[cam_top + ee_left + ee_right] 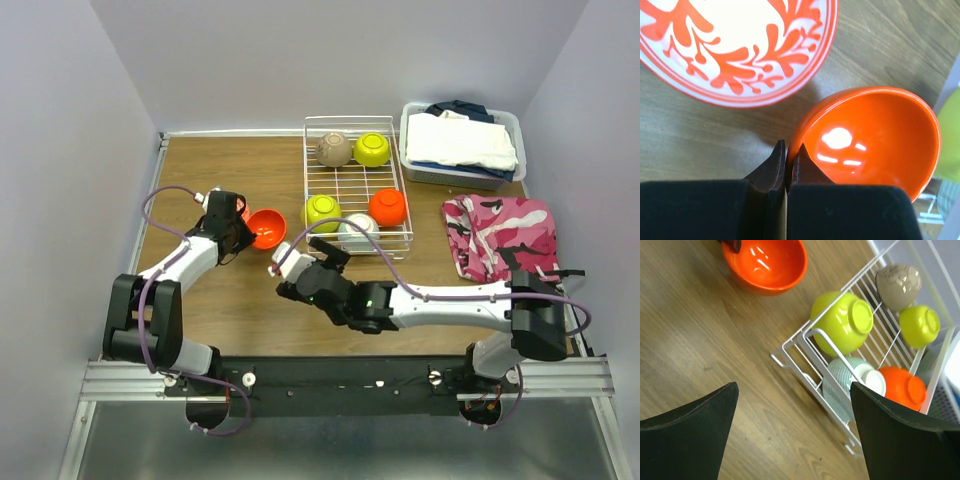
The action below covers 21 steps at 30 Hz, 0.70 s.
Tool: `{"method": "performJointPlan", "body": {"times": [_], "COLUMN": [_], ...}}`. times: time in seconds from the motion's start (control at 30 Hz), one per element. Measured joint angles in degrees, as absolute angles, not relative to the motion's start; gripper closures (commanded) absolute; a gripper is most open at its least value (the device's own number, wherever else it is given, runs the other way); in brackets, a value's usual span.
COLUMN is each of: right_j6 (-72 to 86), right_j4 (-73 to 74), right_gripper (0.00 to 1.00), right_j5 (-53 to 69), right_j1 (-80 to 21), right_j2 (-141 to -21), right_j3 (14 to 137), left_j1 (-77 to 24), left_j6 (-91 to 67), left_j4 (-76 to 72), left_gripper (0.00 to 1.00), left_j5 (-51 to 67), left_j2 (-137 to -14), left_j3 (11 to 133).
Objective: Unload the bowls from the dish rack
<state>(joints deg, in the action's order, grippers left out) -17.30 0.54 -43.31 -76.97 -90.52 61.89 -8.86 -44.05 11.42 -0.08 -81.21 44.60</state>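
Note:
The white wire dish rack (310, 178) stands at the back middle of the table. It holds a taupe bowl (334, 149), two lime-green bowls (372, 149) (321, 211), an orange bowl (388, 207) and a pale blue bowl (358, 229). Left of the rack, a second orange bowl (266, 228) rests upright on the wood. My left gripper (788, 150) is shut on its near rim (790, 145). Beside it lies a white-and-red patterned bowl (735, 45). My right gripper (794, 390) hangs open over bare wood, just in front of the rack's near-left corner (790, 347).
A grey bin of folded clothes (462, 145) sits right of the rack. A pink camouflage cloth (500, 232) lies in front of the bin. A metal rail (150, 210) borders the table's left side.

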Motion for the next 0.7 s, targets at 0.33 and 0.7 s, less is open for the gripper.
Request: {"method": "performJointPlan", "body": {"times": [0.33,0.7], "right_j6": [-1.3,7.1], "right_j4": [8.9,14.2], "right_gripper": [0.00,0.01], "right_j5": [-33.2,-24.5], "right_j1": [-65.0,-51.0], "right_j2": [-81.0,-78.6], "right_j3": [62.7,62.9], "left_j1": [-12.1,-14.4], "left_j6": [-47.0,-47.4], "left_j4": [4.0,4.8], "left_gripper": [0.76,0.29], "left_j5": [-3.5,-6.2], "left_j2": [-88.0,-81.3], "left_j3": [44.4,44.4]}}
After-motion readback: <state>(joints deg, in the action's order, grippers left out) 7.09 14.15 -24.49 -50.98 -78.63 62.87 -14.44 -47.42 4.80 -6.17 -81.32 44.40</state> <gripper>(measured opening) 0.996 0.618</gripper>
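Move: The left hand holds the orange bowl by its left rim; the bare table spot it goes to lies about 4 cm ahead, 6 cm right and 7 cm below, with the patterned bowl roughly 7 cm ahead and 4 cm left, 4 cm lower. From the empty right hand, the pale blue bowl is some 13 cm ahead, 13 cm right and 11 cm down; of that bowl, the front lime bowl is 4 cm farther out and 7 cm left, the rack's orange bowl 5 cm farther and 6 cm right. Still pinching the orange bowl's rim, the left hand lowers it nearly 3 cm to the table, easing a little forward and right, then opens its fingers, lets go and rises about 4 cm. Meanwhile the right hand, wide open and touching nothing, sweeps right and forward some 13 cm, climbing slightly, towards the pale blue bowl while tipping down, rolling its left side up and turning clockwise. ##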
